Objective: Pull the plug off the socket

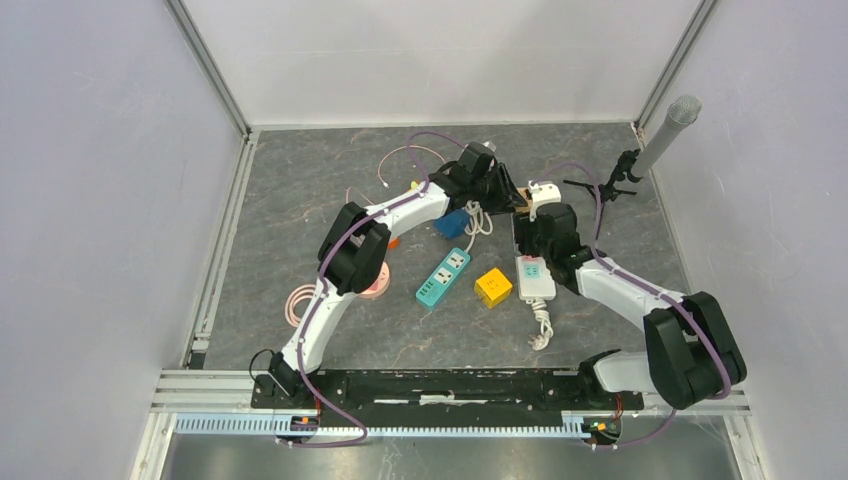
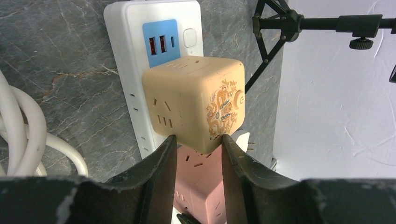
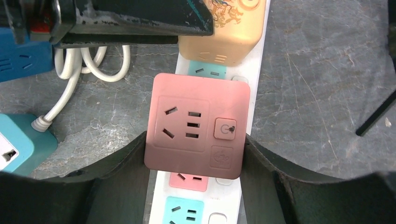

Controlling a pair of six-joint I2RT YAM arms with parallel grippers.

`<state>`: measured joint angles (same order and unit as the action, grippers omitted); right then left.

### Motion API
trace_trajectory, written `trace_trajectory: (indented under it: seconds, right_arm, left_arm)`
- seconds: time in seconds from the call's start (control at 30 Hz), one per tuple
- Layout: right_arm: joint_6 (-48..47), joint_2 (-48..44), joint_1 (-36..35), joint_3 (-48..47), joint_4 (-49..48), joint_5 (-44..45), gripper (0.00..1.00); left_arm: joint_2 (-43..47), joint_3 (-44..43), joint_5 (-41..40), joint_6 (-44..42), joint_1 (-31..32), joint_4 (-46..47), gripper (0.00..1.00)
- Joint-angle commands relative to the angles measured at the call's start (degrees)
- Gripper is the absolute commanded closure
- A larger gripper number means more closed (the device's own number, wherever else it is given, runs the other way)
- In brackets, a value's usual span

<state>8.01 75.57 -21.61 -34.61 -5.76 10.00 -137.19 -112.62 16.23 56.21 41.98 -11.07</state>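
A white power strip (image 2: 123,56) lies on the grey marble table, with one cube plug standing in it and another held above it. My left gripper (image 2: 197,140) is shut on the near lower corner of the beige cube plug (image 2: 191,102), which has a dragon print, one fingertip on each side. In front of that cube is the pink cube plug (image 3: 196,126). My right gripper (image 3: 195,137) is shut on it, its fingers pressing both flanks. The strip (image 3: 229,205) runs on under the pink cube, with pink and teal outlets showing. In the top view both grippers meet over the strip (image 1: 535,278) at the back middle.
A teal power strip (image 1: 443,276), a yellow cube (image 1: 493,287) and a blue socket block (image 1: 452,223) lie left of the white strip. Its coiled white cord (image 1: 541,325) lies toward the arm bases. A microphone on a black stand (image 1: 640,160) is at the back right.
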Motion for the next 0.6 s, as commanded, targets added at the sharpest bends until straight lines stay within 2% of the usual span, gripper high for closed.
trace_trajectory:
  seconds: [0.0,0.1,0.23,0.27,0.57]
  right_arm:
    - [4.7,-3.9,-4.1,-7.3,0.5,2.2,1.0]
    - [9.2,-4.6,-4.1,-7.8,2.1,7.3,1.0]
    - [6.9,-4.0,-4.8,-7.1,-3.1,-3.2,1.0]
    - [5.6,-3.6,-5.4,-7.8,-2.4,-3.2,1.0]
    - [3.4,-6.3,-5.6,-9.6,5.0,6.1,1.0]
  left_arm:
    - [-4.7,0.5,-8.1,-0.6,-0.4,-2.8,0.59]
    - [-4.7,0.4,-8.4,-0.5,-0.4,-3.1,0.59]
    - [-4.5,0.6,-9.0,-0.3,-0.4,-3.5,0.61]
    - [-4.4,0.8,-9.0,-0.4,-0.4,-3.5,0.61]
    - [-3.6,2.2,-8.5,-0.4,-0.4,-1.7,0.61]
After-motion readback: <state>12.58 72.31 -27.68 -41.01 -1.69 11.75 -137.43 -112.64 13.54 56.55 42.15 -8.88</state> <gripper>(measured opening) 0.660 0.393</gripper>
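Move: The right hand already grips the pink plug, which sits between its fingers on the white strip; the strip's middle lies about 5 cm below and 1 cm back. The tan plug stands some 8 cm ahead, the blue plug about 15 cm left and 2 cm ahead, the loose yellow plug 11 cm back and 7 cm left. For the left hand, the tan plug's middle is 2 cm ahead, 1 cm right and 2 cm lower; the pink plug is 7 cm back, 1 cm right. Keeping its grip on the pink plug's two sides, the right hand pulls it up off the white strip, rising about 5 cm and swinging some 4 cm to the left as it comes away, then easing nearly to a stop; the wrist hardly turns. The left fingertips stay on the tan plug's near corner, holding against the pull, and ride about 1 cm forward. ##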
